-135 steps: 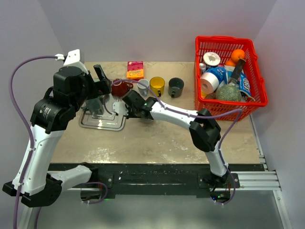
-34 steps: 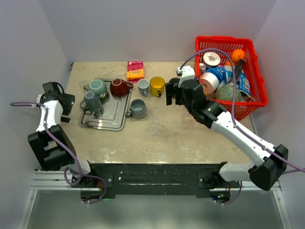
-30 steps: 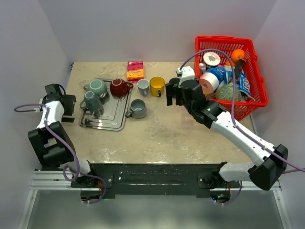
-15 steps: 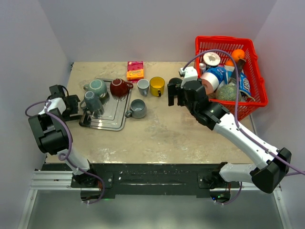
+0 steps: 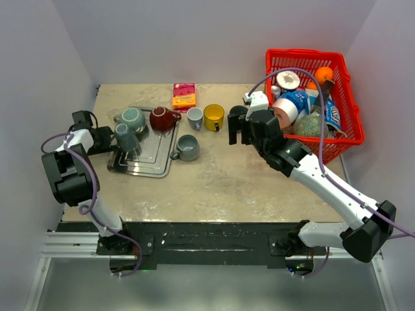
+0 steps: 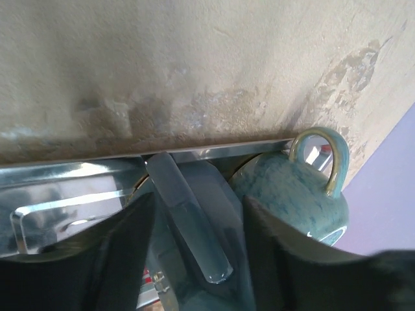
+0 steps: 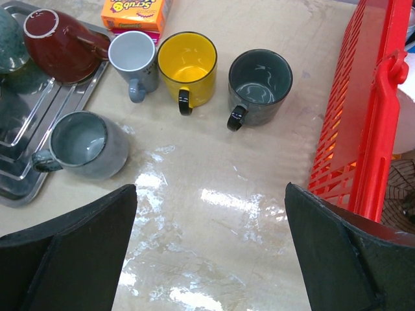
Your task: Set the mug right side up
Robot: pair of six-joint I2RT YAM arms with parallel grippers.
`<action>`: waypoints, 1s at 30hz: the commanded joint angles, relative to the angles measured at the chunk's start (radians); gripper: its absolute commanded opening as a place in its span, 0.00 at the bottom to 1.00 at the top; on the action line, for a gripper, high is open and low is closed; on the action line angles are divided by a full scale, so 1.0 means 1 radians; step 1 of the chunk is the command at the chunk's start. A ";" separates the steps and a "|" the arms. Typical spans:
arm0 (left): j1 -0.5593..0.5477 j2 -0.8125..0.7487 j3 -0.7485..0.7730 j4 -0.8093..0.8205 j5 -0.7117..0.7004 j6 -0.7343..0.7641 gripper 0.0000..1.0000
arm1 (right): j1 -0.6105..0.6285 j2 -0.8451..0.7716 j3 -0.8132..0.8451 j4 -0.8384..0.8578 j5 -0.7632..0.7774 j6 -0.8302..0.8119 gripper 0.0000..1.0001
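A blue-grey mug stands upside down on the metal tray. My left gripper reaches in low from the tray's left edge. In the left wrist view its jaws stand apart on either side of this mug, whose handle points at the camera between them. I see no finger pressing on the handle. My right gripper hovers wide open over the table's middle with nothing between its fingers.
On the tray are also a teal mug and a tipped red mug. Upright grey, white, yellow and dark mugs stand nearby. An orange box is behind, a red basket at right.
My left gripper has come down from high over the tray to its left edge, and its jaws have narrowed around the upside-down mug. The right arm has risen, moved right and opened its gripper.
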 commanded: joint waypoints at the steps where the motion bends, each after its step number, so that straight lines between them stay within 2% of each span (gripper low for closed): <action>1: -0.018 0.009 0.038 0.029 0.001 -0.032 0.53 | 0.001 -0.007 -0.002 0.036 0.015 -0.001 0.99; 4: -0.024 0.004 0.053 0.011 -0.014 -0.029 0.41 | 0.001 -0.010 -0.009 0.035 0.019 0.001 0.99; 10: -0.032 0.003 0.071 -0.009 -0.041 -0.019 0.38 | 0.001 -0.013 -0.020 0.035 0.022 0.001 0.99; 13: -0.036 0.004 0.075 -0.009 -0.042 -0.018 0.30 | 0.001 -0.013 -0.020 0.035 0.028 -0.004 0.99; 14: -0.041 0.004 0.076 -0.011 -0.042 -0.019 0.23 | -0.001 -0.015 -0.021 0.033 0.031 -0.007 0.99; 16: -0.041 0.004 0.079 -0.009 -0.047 -0.013 0.13 | -0.001 -0.016 -0.021 0.032 0.032 -0.009 0.99; 17: -0.043 0.003 0.081 -0.011 -0.047 -0.012 0.00 | 0.001 -0.018 -0.023 0.032 0.031 -0.007 0.99; 23: -0.050 -0.009 0.076 -0.014 -0.044 0.010 0.00 | -0.001 -0.030 -0.032 0.029 0.026 -0.002 0.99; 30: -0.087 -0.103 0.061 0.006 0.028 0.187 0.00 | -0.001 -0.045 -0.025 0.024 -0.090 -0.003 0.99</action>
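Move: Just to the right of the left hand, roughly 6 cm off and nearly level with it, stands the upside-down blue-grey mug, its handle already between the open fingers. The green mug is about 9 cm ahead and 8 cm to this hand's right; the red mug is 8 cm ahead and 20 cm right. From the right hand the blue-grey mug lies some 43 cm left, 7 cm ahead and 23 cm lower. Closing on the blue-grey mug's handle, the left fingers go from more than half open to a narrow gap and pinch the handle between their pads. Meanwhile the left hand eases up, forward and to the right, about 2 cm each way, drawing the handle along, with only a slight turn of the wrist near the end. ##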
